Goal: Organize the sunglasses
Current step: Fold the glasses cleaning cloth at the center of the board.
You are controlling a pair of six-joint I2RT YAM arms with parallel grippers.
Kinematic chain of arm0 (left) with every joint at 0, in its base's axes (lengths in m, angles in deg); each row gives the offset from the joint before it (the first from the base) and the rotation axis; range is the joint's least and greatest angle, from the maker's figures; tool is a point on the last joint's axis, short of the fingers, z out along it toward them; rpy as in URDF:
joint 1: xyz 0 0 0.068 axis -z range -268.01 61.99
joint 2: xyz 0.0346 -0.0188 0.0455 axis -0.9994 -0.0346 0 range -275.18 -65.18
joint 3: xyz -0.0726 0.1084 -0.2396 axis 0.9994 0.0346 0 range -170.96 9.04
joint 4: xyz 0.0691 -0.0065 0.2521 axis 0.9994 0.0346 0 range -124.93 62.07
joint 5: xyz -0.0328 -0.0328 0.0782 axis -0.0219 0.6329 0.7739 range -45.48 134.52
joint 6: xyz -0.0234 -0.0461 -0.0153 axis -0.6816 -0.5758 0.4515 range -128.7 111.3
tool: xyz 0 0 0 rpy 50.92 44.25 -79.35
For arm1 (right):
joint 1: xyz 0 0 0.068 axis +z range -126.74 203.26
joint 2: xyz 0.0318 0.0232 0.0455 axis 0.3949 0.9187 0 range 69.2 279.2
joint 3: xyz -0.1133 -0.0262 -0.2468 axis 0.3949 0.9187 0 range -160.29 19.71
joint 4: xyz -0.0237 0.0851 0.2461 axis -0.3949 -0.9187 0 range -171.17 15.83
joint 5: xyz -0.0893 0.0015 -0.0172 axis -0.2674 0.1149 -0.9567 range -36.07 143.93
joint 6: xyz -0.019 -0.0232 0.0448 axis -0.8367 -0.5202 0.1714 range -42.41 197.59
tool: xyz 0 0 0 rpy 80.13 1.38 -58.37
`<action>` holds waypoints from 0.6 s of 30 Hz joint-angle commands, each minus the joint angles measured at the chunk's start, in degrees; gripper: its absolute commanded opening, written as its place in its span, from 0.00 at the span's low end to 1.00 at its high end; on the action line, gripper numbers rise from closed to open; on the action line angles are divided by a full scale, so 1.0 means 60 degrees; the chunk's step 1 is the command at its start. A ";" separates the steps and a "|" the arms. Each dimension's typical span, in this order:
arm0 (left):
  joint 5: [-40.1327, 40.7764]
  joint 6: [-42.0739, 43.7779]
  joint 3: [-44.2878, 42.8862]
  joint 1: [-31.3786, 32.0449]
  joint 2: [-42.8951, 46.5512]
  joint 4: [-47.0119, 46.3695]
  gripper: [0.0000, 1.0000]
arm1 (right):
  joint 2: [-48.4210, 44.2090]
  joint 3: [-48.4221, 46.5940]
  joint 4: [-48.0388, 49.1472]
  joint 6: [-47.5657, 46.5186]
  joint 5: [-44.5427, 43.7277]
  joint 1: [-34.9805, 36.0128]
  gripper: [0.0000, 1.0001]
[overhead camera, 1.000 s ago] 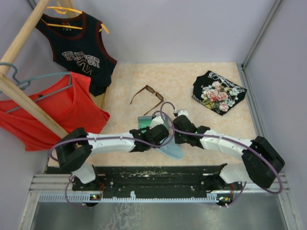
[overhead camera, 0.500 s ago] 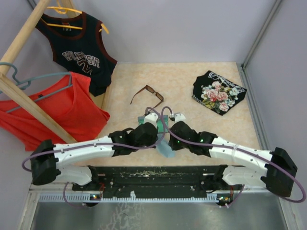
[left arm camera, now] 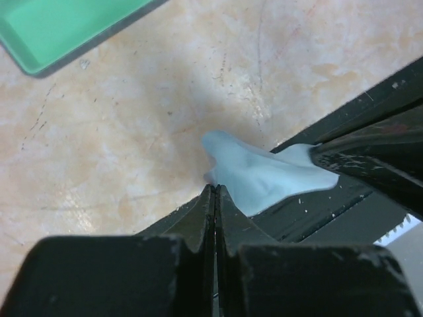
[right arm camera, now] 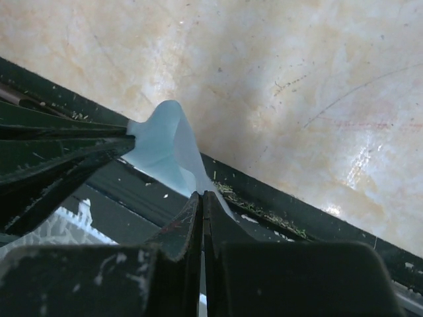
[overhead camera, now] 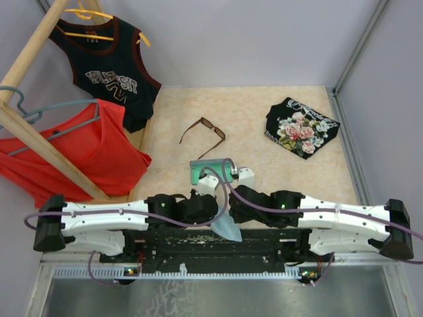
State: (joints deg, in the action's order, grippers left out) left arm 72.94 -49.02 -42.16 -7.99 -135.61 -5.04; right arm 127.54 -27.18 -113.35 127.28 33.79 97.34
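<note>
The sunglasses (overhead camera: 203, 130), brown with dark lenses, lie open on the table beyond both arms, with no gripper touching them. A light blue cloth (overhead camera: 227, 228) hangs between my two grippers over the table's near edge. My left gripper (overhead camera: 214, 212) is shut on one corner of the cloth (left arm camera: 264, 177), jaws pressed together (left arm camera: 215, 189). My right gripper (overhead camera: 231, 210) is shut on another corner of the cloth (right arm camera: 166, 146), jaws together (right arm camera: 201, 195). The open case (overhead camera: 207, 170), green inside, lies just beyond the grippers and shows again as the case (left arm camera: 63, 30).
A wooden rack at the left carries a black tank top (overhead camera: 112, 72) and a red top (overhead camera: 79, 155) on hangers. A folded black floral garment (overhead camera: 301, 127) lies at the back right. The black base rail (overhead camera: 218, 241) runs along the near edge.
Both arms have drawn back toward the near edge and flattened out, carrying the blue cloth with them. The green case, partly covered before, now shows more fully.
</note>
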 commanded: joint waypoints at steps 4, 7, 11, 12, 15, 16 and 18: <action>0.1914 -0.1459 0.0480 0.0027 -0.0220 0.0141 0.00 | -0.0065 0.0288 -0.0176 0.0850 -0.1013 -0.0239 0.00; 0.2065 -0.0901 0.0830 -0.0329 -0.0321 -0.0924 0.00 | 0.0048 0.0634 0.0446 0.0392 -0.0807 -0.0956 0.00; 0.1528 0.0014 0.1412 -0.1145 -0.0604 -0.2607 0.00 | 0.0269 0.1049 0.1550 -0.0491 -0.0143 -0.2025 0.00; 0.1330 0.0190 0.1513 -0.1422 -0.0689 -0.2931 0.00 | 0.0381 0.1105 0.1791 -0.0709 0.0019 -0.2277 0.00; 0.0993 0.0806 0.1867 -0.1943 -0.0948 -0.4014 0.00 | 0.0775 0.1205 0.2463 -0.1272 0.0324 -0.2809 0.00; 0.0851 0.1034 0.1987 -0.2092 -0.1047 -0.4462 0.00 | 0.0924 0.1209 0.2665 -0.1436 0.0449 -0.3032 0.00; 0.0599 0.1414 0.2073 -0.2363 -0.1178 -0.5026 0.00 | 0.1227 0.1211 0.3011 -0.1714 0.0587 -0.3315 0.00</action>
State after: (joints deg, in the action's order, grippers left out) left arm 79.17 -47.14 -31.31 -19.46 -141.16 -24.69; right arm 132.42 -20.01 -102.42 122.80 35.27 80.71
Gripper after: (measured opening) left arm 0.005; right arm 0.005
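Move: My two hands hold the cleaning cloth between them, about 8 cm apart, over the board's near edge. The bare patch of board for it is some 9 cm ahead and 11 cm below both, 4 cm to my left hand's right and 4 cm to my right hand's left. The open glasses case is 19 cm straight ahead of my left hand; from my right it's 18 cm ahead, 7 cm left. The sunglasses lie roughly 16 cm beyond the case, almost in line. Keeping both corners pinched, I first draw my hands apart, each about 3 cm outward, so the cloth's top edge pulls straight. Then I sweep them together forward and down, some 8 cm out and 5 cm lower, over the board towards the open case, my left hand swinging a little counter-clockwise and my right clockwise. ##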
